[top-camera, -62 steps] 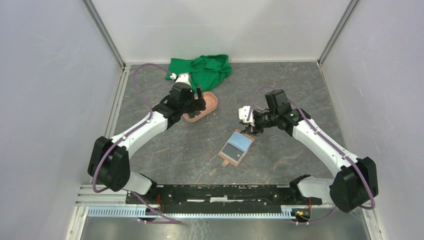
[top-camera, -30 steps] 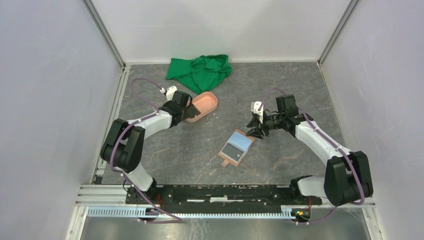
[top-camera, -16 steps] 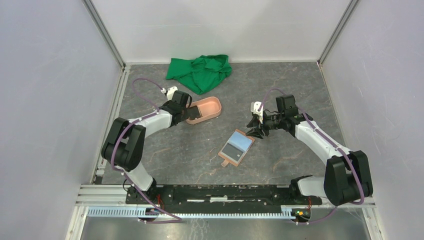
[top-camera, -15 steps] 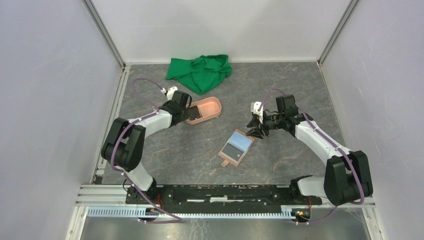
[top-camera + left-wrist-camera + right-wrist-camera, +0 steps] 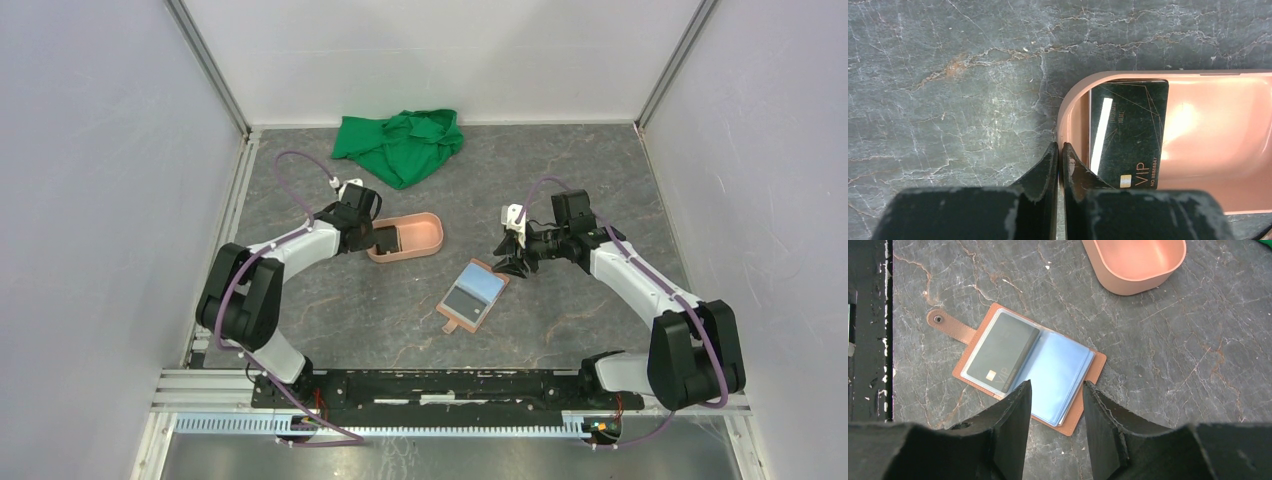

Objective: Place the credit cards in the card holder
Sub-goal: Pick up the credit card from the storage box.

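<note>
One black credit card (image 5: 1128, 132) marked VIP lies in the left end of the salmon-pink tray (image 5: 1198, 75). My left gripper (image 5: 1060, 150) is shut on that end's thin wall, one finger outside and one inside. From above, the tray (image 5: 415, 236) lies level left of centre with the left gripper (image 5: 372, 240) at its left end. The tan card holder (image 5: 473, 294) lies open at mid-table. A dark card (image 5: 1000, 357) sits in its left sleeve beside a light-blue sleeve (image 5: 1060, 375). My right gripper (image 5: 1057, 390) hangs open over the holder's far right edge, holding nothing.
A crumpled green cloth (image 5: 400, 143) lies at the back of the table behind the tray. Grey walls close in the left, right and back sides. The holder's closing tab (image 5: 955, 327) points toward the arms' base rail (image 5: 430, 385).
My left gripper has closed on the tray's wall, and the tray has swung from a diagonal to level while sliding slightly nearer. The right arm has shifted and come a little lower, and the card holder has stayed put.
</note>
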`<state>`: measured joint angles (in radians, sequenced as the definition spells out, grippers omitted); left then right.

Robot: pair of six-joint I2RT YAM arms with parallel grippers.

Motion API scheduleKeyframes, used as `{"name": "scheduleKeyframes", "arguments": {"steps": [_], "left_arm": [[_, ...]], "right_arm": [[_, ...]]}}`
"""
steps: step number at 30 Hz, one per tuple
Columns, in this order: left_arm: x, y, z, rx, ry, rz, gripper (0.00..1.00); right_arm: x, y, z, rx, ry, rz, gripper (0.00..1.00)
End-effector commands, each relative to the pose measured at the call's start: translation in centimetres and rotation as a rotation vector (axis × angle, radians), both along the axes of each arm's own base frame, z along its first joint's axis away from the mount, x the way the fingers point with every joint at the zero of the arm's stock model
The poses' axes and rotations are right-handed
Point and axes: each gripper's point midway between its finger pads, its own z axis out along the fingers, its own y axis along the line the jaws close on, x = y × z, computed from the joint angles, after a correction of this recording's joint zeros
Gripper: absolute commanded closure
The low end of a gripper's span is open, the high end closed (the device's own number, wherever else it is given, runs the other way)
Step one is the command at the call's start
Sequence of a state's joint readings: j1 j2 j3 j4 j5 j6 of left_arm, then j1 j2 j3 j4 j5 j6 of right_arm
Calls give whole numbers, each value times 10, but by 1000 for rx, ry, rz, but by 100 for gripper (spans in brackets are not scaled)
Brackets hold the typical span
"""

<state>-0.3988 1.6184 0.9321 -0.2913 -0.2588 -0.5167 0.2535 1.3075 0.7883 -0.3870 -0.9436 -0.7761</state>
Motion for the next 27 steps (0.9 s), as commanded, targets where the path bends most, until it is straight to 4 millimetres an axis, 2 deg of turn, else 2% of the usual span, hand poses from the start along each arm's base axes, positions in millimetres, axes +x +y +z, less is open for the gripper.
{"name": "scheduleKeyframes", "arguments": {"steps": [1, 5, 6, 9, 13, 15, 19, 22, 24, 27], "left_arm": [[-6, 1, 9, 20, 13, -72, 91], [-10, 5, 9, 26, 11, -51, 83], [-8, 5, 14, 24, -1, -48, 76], [-4, 4, 32, 5, -51, -42, 62], [1, 1, 63, -20, -128, -56, 49], [1, -5, 81, -53, -180, -99, 41], [-2, -36, 108, -202, -279, -244, 25], [-1, -62, 117, -322, -291, -312, 20], [5, -68, 115, -341, -280, -310, 20], [17, -67, 105, -303, -248, -262, 19]], "right_arm": [[-2, 2, 3, 14, 1, 25, 52], [-3, 3, 2, 15, 1, 29, 52], [-3, 2, 2, 15, 0, 28, 52], [-4, 3, 2, 16, 2, 33, 52], [-4, 3, 3, 14, -2, 37, 52], [-4, 3, 3, 13, -4, 38, 52], [-4, 3, 3, 12, -4, 40, 52], [-4, 2, 3, 11, -4, 40, 52], [-4, 2, 3, 10, -7, 40, 52], [-4, 2, 3, 7, -8, 41, 52]]}}
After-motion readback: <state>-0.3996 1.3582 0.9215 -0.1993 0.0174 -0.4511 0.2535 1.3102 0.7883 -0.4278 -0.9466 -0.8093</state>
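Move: The left hand has its shut fingers pinched on the left end wall of the storage box. The credit card lies inside, about 4 cm to the right, level with it and some 2 cm lower; the box's middle is about 7 cm to the right. The card holder lies roughly 20 cm right and 11 cm back, the green cloth some 20 cm ahead and 7 cm right. From the right hand the card is about 23 cm left, 5 cm ahead and 10 cm below. The left fingers, still pinching the box's end wall, draw back under a centimetre, then open wide and come free of it. The hand rises about 10 cm and, late in the climb, swings some 5 cm right, out above the card end of the box, while the wrist turns about 15 degrees clockwise and the fingertips swing out to the right and forward. ##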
